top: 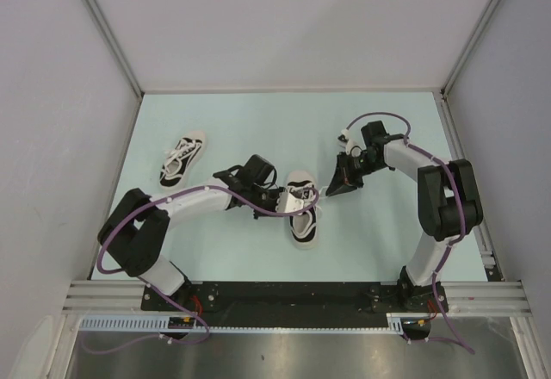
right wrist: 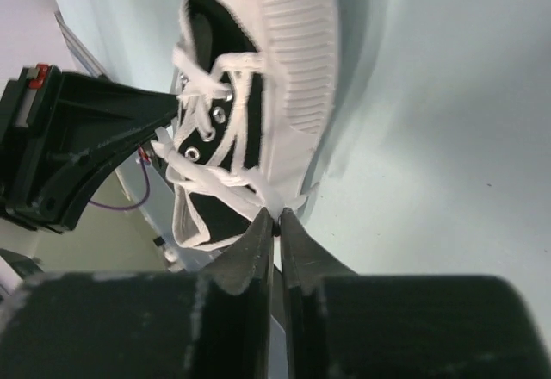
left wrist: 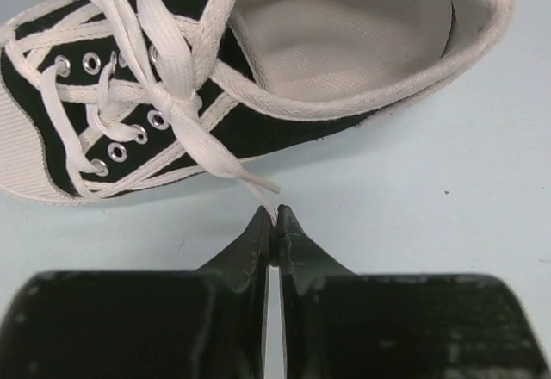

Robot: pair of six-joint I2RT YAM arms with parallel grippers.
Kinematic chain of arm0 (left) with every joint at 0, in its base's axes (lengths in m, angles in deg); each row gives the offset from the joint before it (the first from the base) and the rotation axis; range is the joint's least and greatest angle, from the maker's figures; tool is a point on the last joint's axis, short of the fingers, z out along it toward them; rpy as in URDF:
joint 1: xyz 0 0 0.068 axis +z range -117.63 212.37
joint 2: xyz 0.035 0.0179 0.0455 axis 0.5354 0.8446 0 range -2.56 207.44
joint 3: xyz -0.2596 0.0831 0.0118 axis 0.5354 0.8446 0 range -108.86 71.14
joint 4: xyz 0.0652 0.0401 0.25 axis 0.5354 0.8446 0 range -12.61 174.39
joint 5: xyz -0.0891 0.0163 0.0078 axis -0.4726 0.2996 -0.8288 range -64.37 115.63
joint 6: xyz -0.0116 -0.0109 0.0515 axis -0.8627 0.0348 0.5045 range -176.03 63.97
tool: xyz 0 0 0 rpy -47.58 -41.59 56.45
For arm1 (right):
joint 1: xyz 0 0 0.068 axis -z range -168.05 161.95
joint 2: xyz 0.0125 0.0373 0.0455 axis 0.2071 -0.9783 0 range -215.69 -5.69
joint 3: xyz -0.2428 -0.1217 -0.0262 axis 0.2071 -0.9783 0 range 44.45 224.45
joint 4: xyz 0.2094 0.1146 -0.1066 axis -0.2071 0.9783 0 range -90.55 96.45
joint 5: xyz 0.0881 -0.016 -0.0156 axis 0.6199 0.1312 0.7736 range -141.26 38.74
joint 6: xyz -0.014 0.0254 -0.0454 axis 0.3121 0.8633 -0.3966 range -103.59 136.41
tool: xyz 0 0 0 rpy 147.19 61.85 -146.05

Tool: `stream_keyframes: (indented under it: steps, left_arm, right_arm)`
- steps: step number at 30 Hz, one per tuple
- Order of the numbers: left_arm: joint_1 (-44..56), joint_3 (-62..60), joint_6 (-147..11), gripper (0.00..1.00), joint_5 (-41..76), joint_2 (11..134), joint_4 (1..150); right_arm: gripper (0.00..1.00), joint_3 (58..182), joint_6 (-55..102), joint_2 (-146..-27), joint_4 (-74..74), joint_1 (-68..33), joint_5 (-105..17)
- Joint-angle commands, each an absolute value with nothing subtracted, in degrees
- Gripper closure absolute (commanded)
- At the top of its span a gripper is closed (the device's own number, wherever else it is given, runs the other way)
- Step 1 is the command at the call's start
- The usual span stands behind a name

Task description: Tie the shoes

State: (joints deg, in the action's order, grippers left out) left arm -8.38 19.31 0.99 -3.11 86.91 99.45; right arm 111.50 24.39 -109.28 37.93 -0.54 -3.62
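Note:
One black sneaker with a white sole and toe cap [top: 303, 208] lies mid-table between my two grippers. Its white laces [left wrist: 176, 103] cross in a loose knot over the eyelets. My left gripper [top: 281, 198] is at its left side, shut on the end of one lace [left wrist: 274, 214]. My right gripper [top: 331, 191] is at its right side, shut on another lace strand [right wrist: 277, 213] next to the sole [right wrist: 297, 60]. The second sneaker [top: 183, 157] lies apart at the far left with loose laces.
The pale table [top: 258, 121] is walled on the left, back and right. A metal rail [top: 301, 293] with the arm bases runs along the near edge. The left gripper's black body shows in the right wrist view [right wrist: 77, 146].

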Motion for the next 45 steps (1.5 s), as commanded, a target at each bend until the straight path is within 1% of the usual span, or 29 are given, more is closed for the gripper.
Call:
stream_keyframes:
  steps: [1,2,3,4,5,7,8,10,13,14,15,16,18,20,22,24,26,28,31,33,37,40,45]
  left_arm:
    - [-8.1,14.8,-2.5,0.8,-5.2,86.3,103.8]
    - [-8.1,13.8,-5.5,0.7,-5.6,86.0,104.0]
    - [-8.0,12.6,-7.4,0.56,-6.5,85.4,104.2]
    - [-8.0,9.9,-9.6,0.51,-7.1,85.0,104.5]
    - [-8.1,8.6,-12.5,0.43,-7.6,83.9,105.5]
    - [-8.1,5.8,-14.4,0.37,-7.6,82.8,106.0]
    - [-8.0,5.0,-16.0,0.32,-7.1,81.5,106.1]
    - [-8.0,3.0,-16.8,0.3,-5.5,80.4,108.0]
    - [-7.5,1.9,-19.2,0.18,-3.2,76.7,107.8]
    - [-7.3,1.6,-21.4,0.01,-3.1,75.4,107.4]
    - [-6.5,1.5,-23.0,0.0,-2.7,72.4,105.4]
    - [-6.1,1.2,-26.7,0.0,-1.5,71.1,104.6]
    - [-3.6,0.3,-31.0,0.0,-0.7,67.6,103.2]
    - [-0.9,-1.9,-37.8,0.01,-0.8,66.2,103.6]
    - [5.9,-2.3,-42.5,0.0,-3.9,64.0,104.5]
    - [11.7,-2.3,-43.9,0.0,-5.9,63.2,106.7]
    - [13.9,-2.3,-43.6,0.01,-5.9,62.5,111.5]
    - [16.9,0.3,-44.5,0.0,-5.1,61.5,113.2]
    - [23.8,6.6,-46.9,0.0,-10.0,58.2,112.2]
    - [28.0,8.7,-47.8,0.01,-8.8,57.6,113.2]
    - [31.0,13.0,-50.1,0.0,-2.9,60.0,115.1]
    - [31.0,17.3,-50.7,0.01,0.2,59.8,112.6]
    - [31.0,18.6,-52.8,0.01,2.5,59.1,111.4]
  right_arm:
    - [0.81,111.9,25.3,-104.6,35.1,-1.9,-0.3]
    - [0.59,111.9,25.6,-103.8,34.5,-1.8,-0.1]
    - [0.48,111.9,26.2,-102.0,33.4,-1.8,-0.3]
    - [0.39,111.9,26.3,-101.1,32.8,-1.5,-0.3]
    - [0.3,112.0,26.3,-100.2,32.2,-1.0,-0.5]
    - [0.2,112.9,25.0,-97.6,33.1,-0.4,-1.0]
    - [0.16,113.4,24.2,-96.8,34.0,0.1,-1.0]
    - [0.13,115.7,21.3,-95.3,36.9,0.8,-1.3]
    - [0.11,119.9,18.8,-91.6,39.1,3.0,-3.0]
    - [0.11,121.0,17.9,-90.5,39.2,3.6,-3.4]
    - [0.08,121.9,17.5,-89.3,39.0,5.0,-4.5]
    - [0.03,123.8,17.0,-87.1,39.1,5.6,-5.4]
    - [0.01,125.0,16.6,-84.9,39.4,7.5,-7.2]
    - [0.0,125.9,15.0,-81.8,39.9,8.8,-8.4]
    - [0.0,125.8,13.0,-80.1,41.9,10.2,-9.1]
    - [0.0,125.9,10.1,-78.4,45.7,10.6,-11.0]
    - [0.0,125.3,8.2,-77.8,49.9,11.5,-11.6]
    - [0.0,122.9,8.3,-76.4,50.9,13.5,-11.7]
    - [0.0,118.1,8.6,-74.3,51.1,17.0,-12.1]
    - [0.0,114.5,7.9,-73.5,51.0,19.2,-14.3]
    - [0.0,109.8,6.5,-73.5,50.2,21.3,-17.8]
    - [0.0,106.8,6.5,-72.6,48.4,21.3,-20.1]
    - [0.0,104.9,6.2,-71.7,46.9,21.4,-20.8]
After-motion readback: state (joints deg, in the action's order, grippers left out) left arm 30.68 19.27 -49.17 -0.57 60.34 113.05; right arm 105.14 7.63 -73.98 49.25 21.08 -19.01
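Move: The bow knot lies about 6 cm to the right of my left hand and 4 cm ahead, at nearly the same height. The shoe's middle is some 7 cm to the right of that hand, level fore and aft. The other shoe is about 27 cm to its left and 16 cm farther out. From my right hand, the knot lies about 6 cm to the left and 1 cm back, the shoe's middle 6 cm left and 4 cm back. I open both hands wide, let go of the lace at each side of the bow and lift away, over 20 cm up, before sinking to about 10 cm above where I started. My left hand swings out left towards the other shoe, turning some 75 degrees counter-clockwise; my right goes out to the right, its fingers swinging forward and then partly back. ##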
